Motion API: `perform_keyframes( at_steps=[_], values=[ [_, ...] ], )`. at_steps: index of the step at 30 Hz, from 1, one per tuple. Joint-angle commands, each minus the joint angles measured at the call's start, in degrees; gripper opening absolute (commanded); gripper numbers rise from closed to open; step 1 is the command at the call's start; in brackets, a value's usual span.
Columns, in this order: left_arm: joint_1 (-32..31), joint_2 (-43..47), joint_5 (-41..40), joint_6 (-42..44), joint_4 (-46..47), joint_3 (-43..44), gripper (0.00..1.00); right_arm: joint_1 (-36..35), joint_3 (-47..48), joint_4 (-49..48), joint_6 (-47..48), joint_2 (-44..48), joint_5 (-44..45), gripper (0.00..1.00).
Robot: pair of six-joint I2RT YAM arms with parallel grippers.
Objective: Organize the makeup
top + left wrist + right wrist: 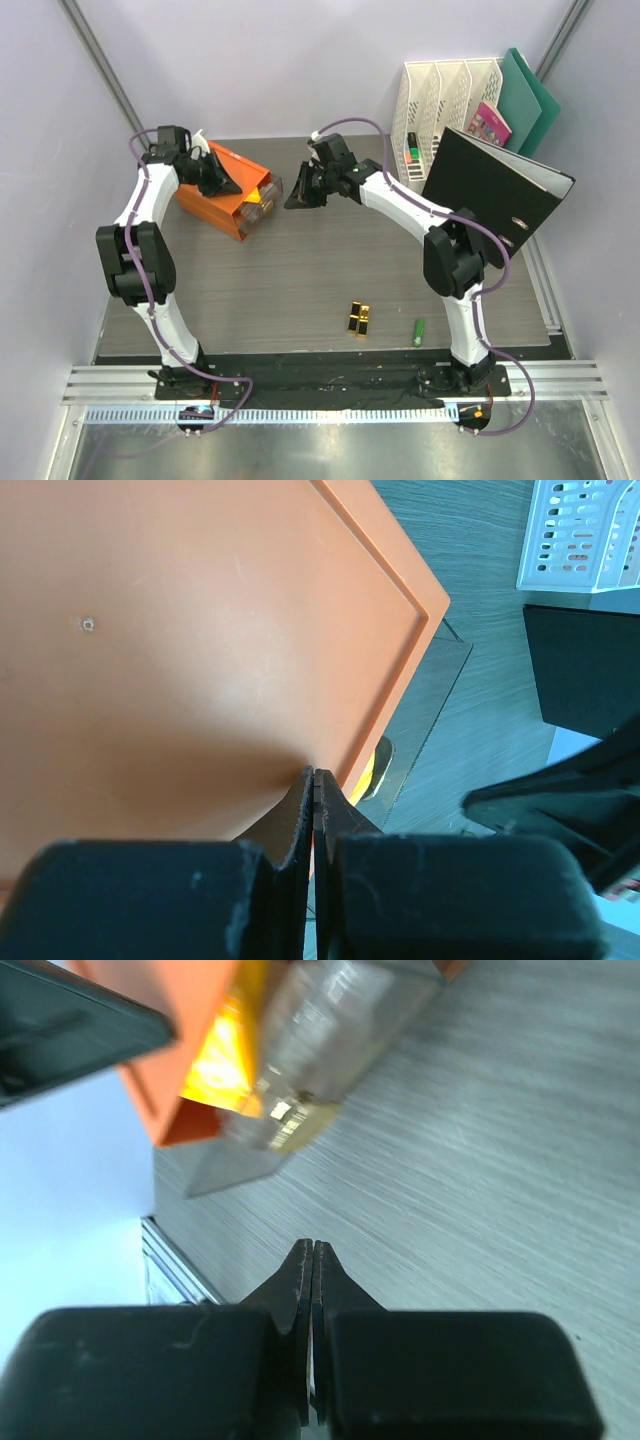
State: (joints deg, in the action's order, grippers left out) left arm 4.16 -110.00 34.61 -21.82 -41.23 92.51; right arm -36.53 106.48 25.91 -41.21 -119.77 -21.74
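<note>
Two black-gold lipsticks (358, 318) and a small green tube (419, 331) lie near the table's front edge. An orange box (215, 190) stands at the back left with its clear drawer (265, 200) pulled out. An orange-yellow tube (225, 1060) and a gold-topped item (295, 1120) lie in the drawer (330, 1040). My left gripper (222, 183) is shut and empty, tips against the box's orange top (200, 630) near its edge (315, 772). My right gripper (298, 195) is shut and empty, just in front of the drawer, above the table (313, 1245).
A white file rack (440, 100) stands at the back right with green folders (525, 95) and a pink booklet (490, 122). A black binder (495, 190) leans in front of it, beside my right arm. Walls close in on both sides.
</note>
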Motion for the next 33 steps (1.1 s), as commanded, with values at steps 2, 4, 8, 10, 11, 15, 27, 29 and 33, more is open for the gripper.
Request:
perform_keyframes(
  at_steps=[2,4,8,10,11,15,27,29,33],
  values=[
    [-0.12,-8.74,-16.59,6.27,-17.3,-6.64,0.0,-0.47,0.75,1.86,1.05,-1.87,-2.25,0.01],
    [-0.12,-8.92,-16.59,6.18,-17.3,-6.64,0.0,-0.56,1.98,2.21,0.52,-3.71,-2.87,0.01],
    [-0.12,-9.01,-16.42,6.18,-17.13,-6.64,0.0,-0.99,5.05,2.13,-0.36,-7.14,-3.57,0.01],
    [-0.12,-9.01,-16.5,6.18,-17.22,-6.55,0.0,-1.35,8.03,2.13,-0.8,-9.77,-3.84,0.01],
    [-0.12,-9.1,-16.5,6.27,-17.39,-6.64,0.0,-1.43,9.18,2.13,-1.24,-10.74,-3.93,0.01],
    [-0.12,-8.83,-16.51,6.27,-17.3,-6.99,0.0,-1.61,17.42,2.21,-2.56,-15.31,-4.89,0.01],
    [-0.12,-8.92,-16.94,6.62,-17.92,-7.17,0.0,-1.79,31.78,-3.93,-10.81,-27.27,-8.32,0.01],
    [-0.12,-8.83,-17.12,6.62,-17.83,-7.34,0.0,-1.79,32.3,-7.09,-12.13,-27.71,-8.23,0.01],
    [-0.12,-8.83,-17.3,6.79,-17.92,-7.52,0.0,-1.7,36.16,-9.91,-14.68,-30.08,-7.88,0.01]
  ],
)
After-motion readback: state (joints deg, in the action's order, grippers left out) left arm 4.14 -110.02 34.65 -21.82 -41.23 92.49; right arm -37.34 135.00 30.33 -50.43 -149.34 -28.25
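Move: The clear drawer's front, still jutting from the orange box, lies about 7 cm to the right hand's left, 3 cm ahead and some 11 cm below. The yellow tube inside is roughly 10 cm left, 5 cm ahead and 9 cm below the right hand; the box's middle is some 17 cm left, 8 cm ahead and 11 cm below. From the left hand the drawer front is about 7 cm right, 3 cm back and 6 cm down. Down first, about 7 cm, then left and forward towards the orange box, the right hand brings its shut fingertips to the clear drawer's front and bears on it; its last few centimetres sink again while the fingers tip some 15 degrees steeper. The left hand stays still, its closed tips resting on the box top. ##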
